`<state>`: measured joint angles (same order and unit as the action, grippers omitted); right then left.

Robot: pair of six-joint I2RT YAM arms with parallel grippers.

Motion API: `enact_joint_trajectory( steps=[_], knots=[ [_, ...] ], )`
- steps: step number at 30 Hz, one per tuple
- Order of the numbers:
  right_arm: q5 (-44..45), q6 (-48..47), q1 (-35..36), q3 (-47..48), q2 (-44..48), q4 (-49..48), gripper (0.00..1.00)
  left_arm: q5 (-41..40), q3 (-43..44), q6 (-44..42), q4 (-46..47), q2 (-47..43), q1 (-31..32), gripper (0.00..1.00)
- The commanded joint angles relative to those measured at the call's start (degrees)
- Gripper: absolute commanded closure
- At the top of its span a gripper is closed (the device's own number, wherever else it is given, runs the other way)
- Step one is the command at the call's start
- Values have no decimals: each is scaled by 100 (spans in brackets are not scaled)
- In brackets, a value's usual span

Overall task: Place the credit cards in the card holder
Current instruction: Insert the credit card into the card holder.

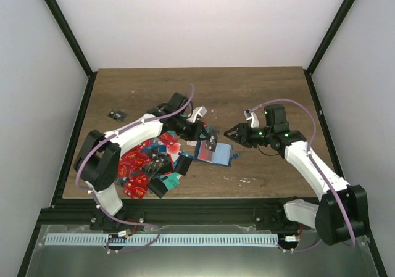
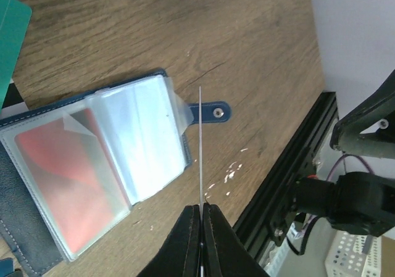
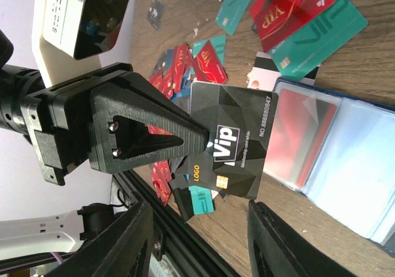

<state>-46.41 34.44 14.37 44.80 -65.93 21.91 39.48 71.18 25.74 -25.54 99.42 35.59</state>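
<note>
My left gripper [image 2: 200, 206] is shut on a black card [image 2: 200, 147], seen edge-on in its own view and held upright just off the card holder's open side. In the right wrist view the same black VIP card [image 3: 231, 141] faces the camera. The dark blue card holder [image 1: 214, 154] lies open on the table, its clear sleeves [image 2: 133, 141] spread, with a red card [image 2: 58, 178] in one and the clasp tab [image 2: 214, 111] sticking out. My right gripper [image 1: 229, 133] stands open just right of the card, nothing between its fingers [image 3: 133, 243]. Several loose credit cards [image 1: 145, 166], mostly red, lie heaped to the left.
A small dark item [image 1: 115, 114] lies alone at the far left of the table. The black frame rail [image 1: 197, 210] runs along the near edge. White specks [image 1: 244, 179] dot the wood in front of the holder. A teal card [image 2: 9, 36] lies beside it.
</note>
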Motion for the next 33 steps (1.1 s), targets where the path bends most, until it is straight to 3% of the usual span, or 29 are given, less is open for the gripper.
enact_joint_trajectory(
  steps=[1,12,25,33],
  knots=[
    [36,-164,-25,-107,-280,-143,57,-64,217,-466,-463,281,70,96],
    [365,-150,59,-568,-1075,-327,68,-281,521,-824,-1081,1164,79,96],
    [731,-265,67,-597,-2050,-436,89,-122,984,-1024,-1267,1788,72,96],
    [993,-424,72,-637,-2511,-397,94,0,1112,-1021,-1297,1994,79,96]
  ],
)
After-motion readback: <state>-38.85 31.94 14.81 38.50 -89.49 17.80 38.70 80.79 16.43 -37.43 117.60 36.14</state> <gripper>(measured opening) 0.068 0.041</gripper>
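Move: The black Vip card, already pinched in the left hand, is bound for the open card holder, whose middle lies about 13 cm below that hand, 5 cm to its right and 2 cm back. A green card lies some 6 cm ahead and 1 cm right of the left hand, down on the table. From the empty right hand the holder's middle is about 7 cm left, 1 cm ahead and 18 cm down; its snap strap is roughly 2 cm right and 1 cm back. The Vip card is lowered about 10 cm, still pinched in the left hand, down into the holder's clear leaves near the middle fold, slowing near the bottom while the fingers tip steeper. Alongside, the right hand sinks some 16 cm, edges slightly right, tips its fingers steeper and closes them from half open to nearly shut at the outer edge of the right-hand leaf, seeming to touch it. ##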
